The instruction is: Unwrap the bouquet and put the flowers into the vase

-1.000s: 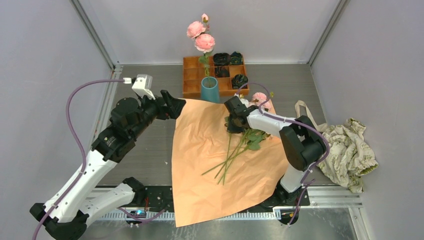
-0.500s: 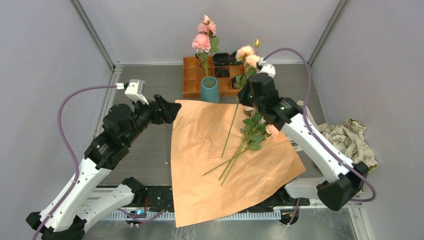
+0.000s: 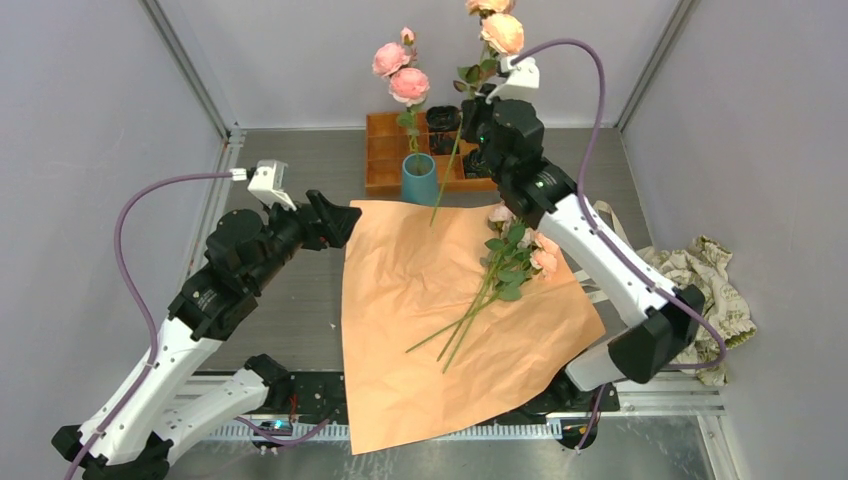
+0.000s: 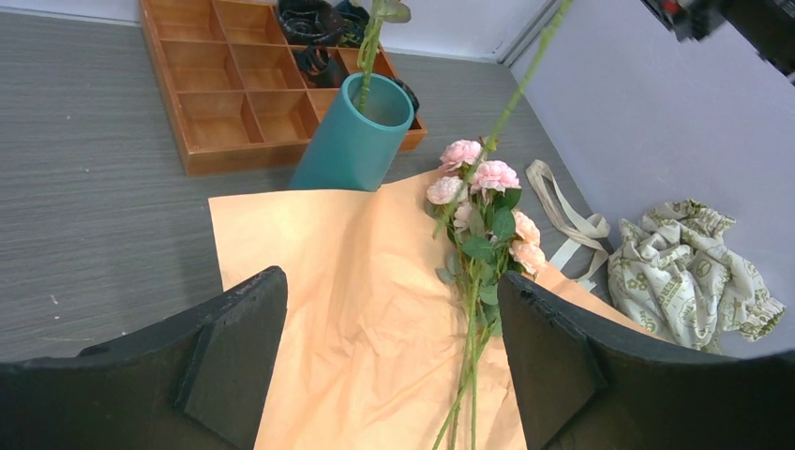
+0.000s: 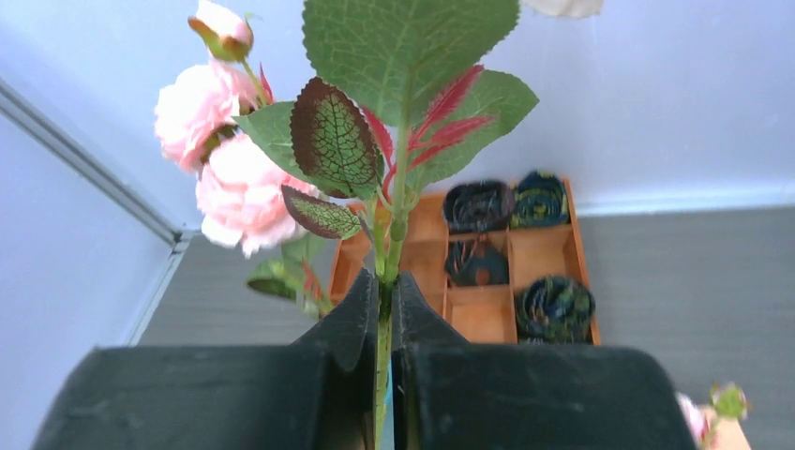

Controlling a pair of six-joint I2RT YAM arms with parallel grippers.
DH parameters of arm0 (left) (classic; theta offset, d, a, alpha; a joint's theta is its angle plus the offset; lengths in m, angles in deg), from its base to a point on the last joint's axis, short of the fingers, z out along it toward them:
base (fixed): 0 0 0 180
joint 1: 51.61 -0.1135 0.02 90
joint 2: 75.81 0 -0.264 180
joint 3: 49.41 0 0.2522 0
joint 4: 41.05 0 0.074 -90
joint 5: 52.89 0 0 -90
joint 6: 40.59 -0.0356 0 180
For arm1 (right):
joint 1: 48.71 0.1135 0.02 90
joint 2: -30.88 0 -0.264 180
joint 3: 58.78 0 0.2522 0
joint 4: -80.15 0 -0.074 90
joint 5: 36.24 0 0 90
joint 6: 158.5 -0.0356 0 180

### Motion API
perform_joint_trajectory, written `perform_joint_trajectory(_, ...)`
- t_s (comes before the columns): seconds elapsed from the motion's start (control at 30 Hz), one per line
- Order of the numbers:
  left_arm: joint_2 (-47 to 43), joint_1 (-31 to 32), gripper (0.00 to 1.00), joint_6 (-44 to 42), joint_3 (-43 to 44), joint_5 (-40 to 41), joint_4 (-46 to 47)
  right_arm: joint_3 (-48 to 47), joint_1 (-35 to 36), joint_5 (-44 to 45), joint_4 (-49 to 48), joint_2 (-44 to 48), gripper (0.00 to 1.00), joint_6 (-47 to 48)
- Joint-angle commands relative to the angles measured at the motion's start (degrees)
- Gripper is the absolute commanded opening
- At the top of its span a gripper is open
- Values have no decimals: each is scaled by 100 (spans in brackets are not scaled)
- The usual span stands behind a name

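The bouquet's orange paper (image 3: 440, 310) lies spread flat on the table, with several pink and peach flowers (image 3: 505, 270) lying loose on it. The teal vase (image 3: 420, 180) stands at the paper's far edge and holds a stem of pink roses (image 3: 400, 75). High beside the vase, my right gripper (image 3: 472, 118) is shut on a peach rose stem (image 3: 447, 175) whose lower end hangs just right of the vase rim. The right wrist view has the stem pinched between the jaws (image 5: 385, 291). My left gripper (image 4: 394, 300) hovers open over the paper's left corner, holding nothing.
An orange wooden compartment tray (image 3: 385, 150) with dark rosette lumps (image 3: 442, 118) stands behind the vase. A cream ribbon (image 3: 605, 215) and a crumpled cream patterned wad (image 3: 700, 290) lie at the right. Grey walls close in the back and sides.
My right arm has lifted the peach rose off the paper and carried it up and back toward the vase. The left arm drew back slightly, then held still.
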Motion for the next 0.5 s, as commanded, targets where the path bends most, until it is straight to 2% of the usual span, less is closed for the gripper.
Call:
perform_joint_trajectory(0.0, -92, 17, 82, 30, 37, 73, 53, -803, 54, 288, -1525, -403, 1, 898)
perform_joint_trajectory(0.23, -118, 17, 82, 41, -16, 102, -92, -1617, 129, 288, -1970, -914, 1, 1598)
perform_joint_trajectory(0.47, -298, 15, 82, 18, -67, 235, -311, -1785, 201, 351, -2412, -1310, 1, 1849)
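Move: The vase, which already holds the pink roses, stands about 4 cm ahead of the right hand and 6 cm to its left, its middle some 31 cm below. The organizer box lies beyond, roughly 14 cm ahead, 5 cm left and 38 cm down; the loose flowers lie about 10 cm back, 9 cm right and 38 cm down. From the idle left hand, the vase is some 21 cm ahead, 10 cm right and 25 cm below. Still pinching the peach rose's stem, the right hand lifts it about 11 cm, first easing some 4 cm forward and slightly left towards the spot over the vase, then going nearly straight up. The fingers tip upward by about 20 degrees, swinging the stem's lower end forward towards the vase mouth, and keep their hold. ##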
